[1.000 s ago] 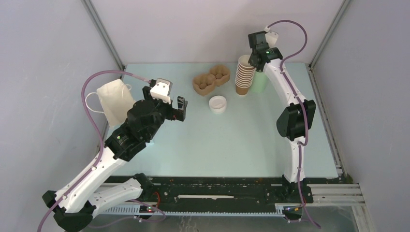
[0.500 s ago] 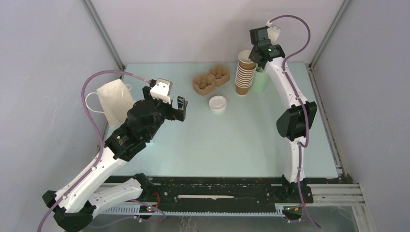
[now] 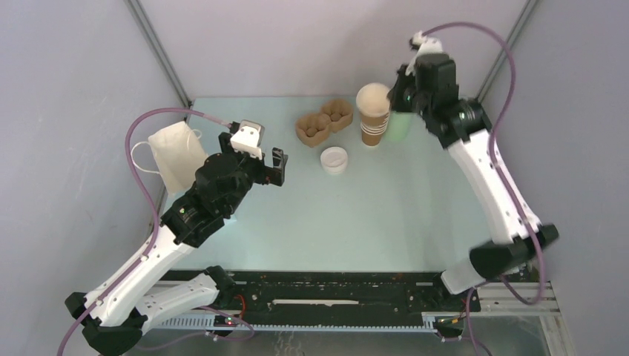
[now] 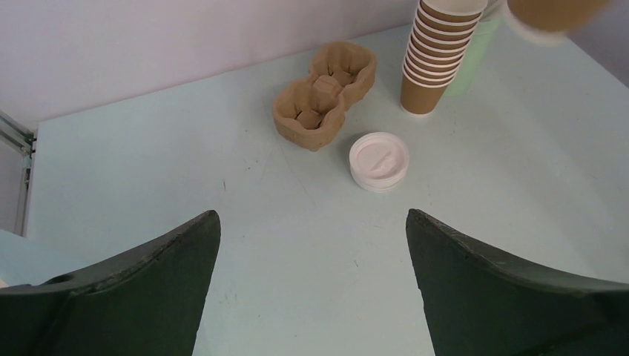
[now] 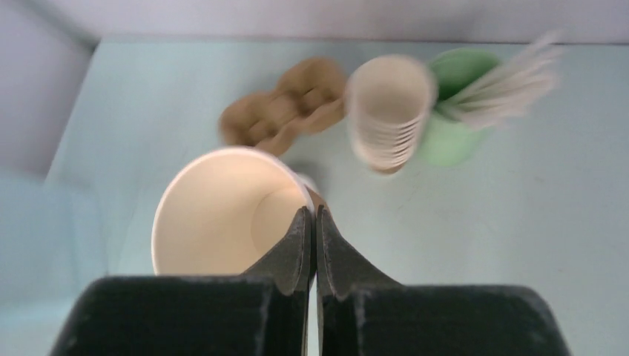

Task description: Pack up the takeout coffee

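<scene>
The takeout coffee's cup (image 3: pixel 373 99) is a single brown paper cup with a cream inside and no lid on it. My right gripper (image 5: pixel 312 211) is shut on its wall, one finger inside and one outside, and holds the cup (image 5: pixel 222 208) in the air above the tall stack of brown cups (image 3: pixel 374 130). The same cup's base (image 4: pixel 552 15) shows at the top right of the left wrist view. The round white lid (image 3: pixel 334 159) lies flat on the table, in front of the stack. My left gripper (image 4: pixel 311 222) hangs wide open and empty above the table, well short of the lid (image 4: pixel 379 160).
A brown two-cup pulp carrier (image 3: pixel 324 122) sits left of the stack. A pale green cup of sticks (image 5: pixel 452 126) stands just right of the stack (image 5: pixel 389 111). A paper bag (image 3: pixel 176 154) stands open at the far left, beside the left arm. Grey walls close in the table.
My right gripper closed on the top cup's wall and lifted it off the stack, the arm swinging up and to the right. The left arm has not moved.
</scene>
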Controlling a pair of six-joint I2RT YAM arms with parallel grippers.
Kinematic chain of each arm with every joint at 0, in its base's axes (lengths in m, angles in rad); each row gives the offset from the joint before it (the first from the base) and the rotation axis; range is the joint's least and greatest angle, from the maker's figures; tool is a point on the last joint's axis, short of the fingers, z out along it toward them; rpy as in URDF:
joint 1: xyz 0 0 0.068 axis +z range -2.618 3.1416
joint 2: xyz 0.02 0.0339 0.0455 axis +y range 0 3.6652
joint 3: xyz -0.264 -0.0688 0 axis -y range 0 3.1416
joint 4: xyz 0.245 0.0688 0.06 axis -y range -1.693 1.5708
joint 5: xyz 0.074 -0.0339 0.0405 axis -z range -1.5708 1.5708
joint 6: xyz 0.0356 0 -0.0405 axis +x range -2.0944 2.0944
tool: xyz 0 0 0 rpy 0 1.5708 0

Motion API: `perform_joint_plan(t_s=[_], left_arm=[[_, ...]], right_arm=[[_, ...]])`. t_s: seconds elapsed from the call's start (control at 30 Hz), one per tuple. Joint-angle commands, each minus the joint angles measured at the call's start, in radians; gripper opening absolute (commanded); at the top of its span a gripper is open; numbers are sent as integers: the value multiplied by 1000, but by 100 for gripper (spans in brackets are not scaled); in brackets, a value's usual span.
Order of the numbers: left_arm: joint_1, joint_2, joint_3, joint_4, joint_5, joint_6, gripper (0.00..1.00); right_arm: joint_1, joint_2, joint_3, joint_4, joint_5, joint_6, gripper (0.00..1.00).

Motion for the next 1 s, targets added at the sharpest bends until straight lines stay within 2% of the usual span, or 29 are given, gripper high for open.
perform_joint_plan(t_s=[0.0, 0.13, 0.3, 0.53, 0.73, 0.97], left_arm=[[-6, -4, -11, 31, -45, -6, 100], [-5, 5, -5, 25, -79, -17, 100], [-6, 16, -1, 21, -65, -23, 100], [-5, 9, 3, 14, -58, -22, 100], [-5, 13, 0, 16, -58, -20, 100], [-6, 15, -2, 17, -53, -22, 100]], right_arm=[[155, -168, -293, 74, -211, -151, 0], [263, -295, -574, 185, -297, -45, 0], [397, -345, -758, 257, -204, -3, 0], [437, -318, -938, 417, -210, 48, 0], [458, -328, -1066, 552, -93, 71, 0], [462, -356, -1210, 711, -68, 78, 0]])
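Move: The right hand, already pinching a paper cup by its wall, is taking it to the bare table about 21 cm back, 15 cm left and some 34 cm below. The white lids sit about 3 cm ahead and 15 cm left of the hand; the cup stack stands roughly 13 cm ahead, neither left nor right, with the green straw holder about 9 cm right of that stack. For the left hand, that bare spot is some 5 cm back, 15 cm right and 31 cm below. Sweeping back and left, then mostly down, the right hand carries the cup away from the stack to the clear table on the robot's side of the lids: some 27 cm down, 18 cm back and 12 cm left. The wrist turns about 30 degrees counter-clockwise and tips further down, the fingers staying shut on the cup wall; the last stretch is a slower, nearly straight sinking. ##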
